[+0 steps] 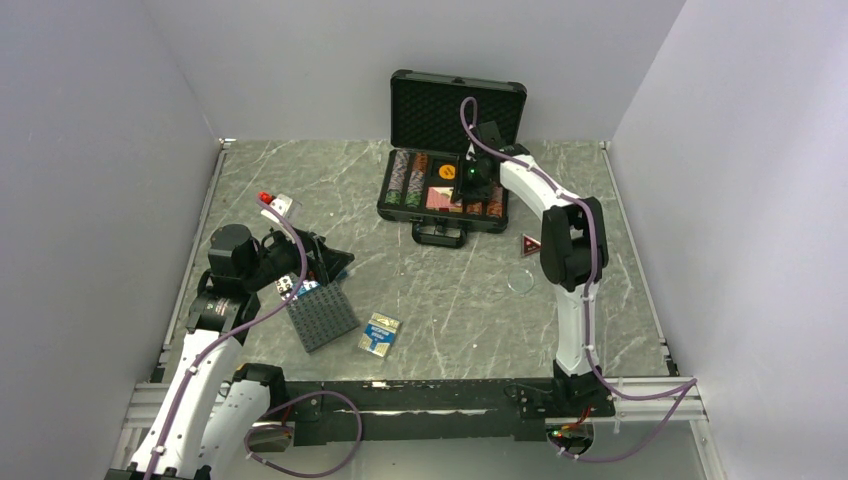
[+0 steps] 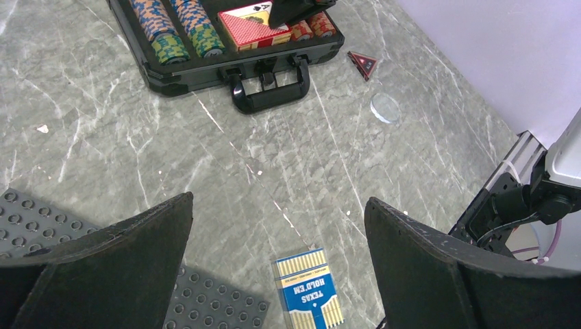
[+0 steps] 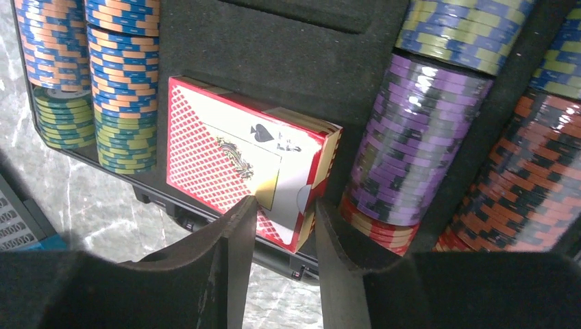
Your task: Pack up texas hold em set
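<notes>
The black case stands open at the back, with striped chip rows and an orange disc inside. My right gripper is down in the case, shut on a tilted red card deck by its near corner, next to purple chips. My left gripper is open and empty above the table. A blue card deck lies on the table below and between its fingers; it also shows in the top view. A red triangle and a clear disc lie right of the case.
A dark grey studded building plate lies under my left gripper, with blue bricks across its middle. A small red and white part sits on my left arm's wrist. The case handle sticks out toward me. White walls enclose the table.
</notes>
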{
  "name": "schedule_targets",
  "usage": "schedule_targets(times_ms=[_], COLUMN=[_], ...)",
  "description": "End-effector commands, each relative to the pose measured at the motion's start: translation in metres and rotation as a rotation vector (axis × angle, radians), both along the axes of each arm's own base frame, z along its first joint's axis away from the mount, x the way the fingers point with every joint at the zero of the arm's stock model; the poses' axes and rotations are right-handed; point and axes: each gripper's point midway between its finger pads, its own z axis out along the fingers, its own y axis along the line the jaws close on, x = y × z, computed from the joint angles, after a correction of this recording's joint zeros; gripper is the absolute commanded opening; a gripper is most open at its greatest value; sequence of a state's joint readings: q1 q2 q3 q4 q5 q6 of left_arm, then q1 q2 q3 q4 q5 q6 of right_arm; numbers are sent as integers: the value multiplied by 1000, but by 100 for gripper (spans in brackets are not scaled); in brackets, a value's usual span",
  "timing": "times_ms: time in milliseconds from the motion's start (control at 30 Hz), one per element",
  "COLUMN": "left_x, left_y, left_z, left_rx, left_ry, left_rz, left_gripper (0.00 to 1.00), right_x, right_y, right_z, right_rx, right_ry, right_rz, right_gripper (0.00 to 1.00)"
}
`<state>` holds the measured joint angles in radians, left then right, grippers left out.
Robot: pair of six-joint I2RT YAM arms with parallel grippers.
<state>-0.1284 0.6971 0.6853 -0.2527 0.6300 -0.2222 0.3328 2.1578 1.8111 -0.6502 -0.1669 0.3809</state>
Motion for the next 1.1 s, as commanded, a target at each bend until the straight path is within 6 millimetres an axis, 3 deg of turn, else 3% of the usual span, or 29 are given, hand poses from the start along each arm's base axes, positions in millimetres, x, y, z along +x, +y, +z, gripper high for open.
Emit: schedule_targets(times_ms=[0, 233, 333, 567, 1067], left_x=[3, 3, 3, 3, 5], left_y=[1, 1, 1, 1, 2], left_z=[25, 25, 25, 25, 24], left_rx=[4, 5, 5, 4, 7], left_ry=[-87, -86, -86, -83, -82], left_rz=[4, 3, 3, 0, 8], left_gripper=[99, 99, 99, 99, 99], right_x=[-1, -2, -1, 2, 7], right_y=[26, 42, 39, 21, -15], right_z=[-13, -18, -17, 17, 63], right_rx=[32, 61, 29, -68, -213], right_ry=[13, 23, 14, -71, -182], right_rz=[76, 105, 96, 85, -26], right_gripper=[39, 39, 43, 64, 63])
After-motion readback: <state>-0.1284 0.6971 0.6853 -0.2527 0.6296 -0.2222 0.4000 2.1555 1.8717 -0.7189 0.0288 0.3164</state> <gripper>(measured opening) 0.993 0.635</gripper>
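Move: The right hand is at the near right corner of the red card box, whose middle lies about 3 cm to its left, 1 cm ahead and 1 cm lower. From that hand the orange button sits some 8 cm ahead and 3 cm left, the purple chip stack about 4 cm ahead and 5 cm right. The idle left hand has the card box roughly 24 cm ahead, 23 cm to its right and 17 cm below. The right hand, still pinching the card box by its raised right end, eases it about 1 cm to the left and slightly down into the middle well of the case, then opens the fingers by about a quarter of their range while drifting another centimetre left. With the box let go, the hand swings back right about 2 cm and starts to rise by about 1.5 cm, rolling some 10 degrees so that the fingertips point more to the right. ##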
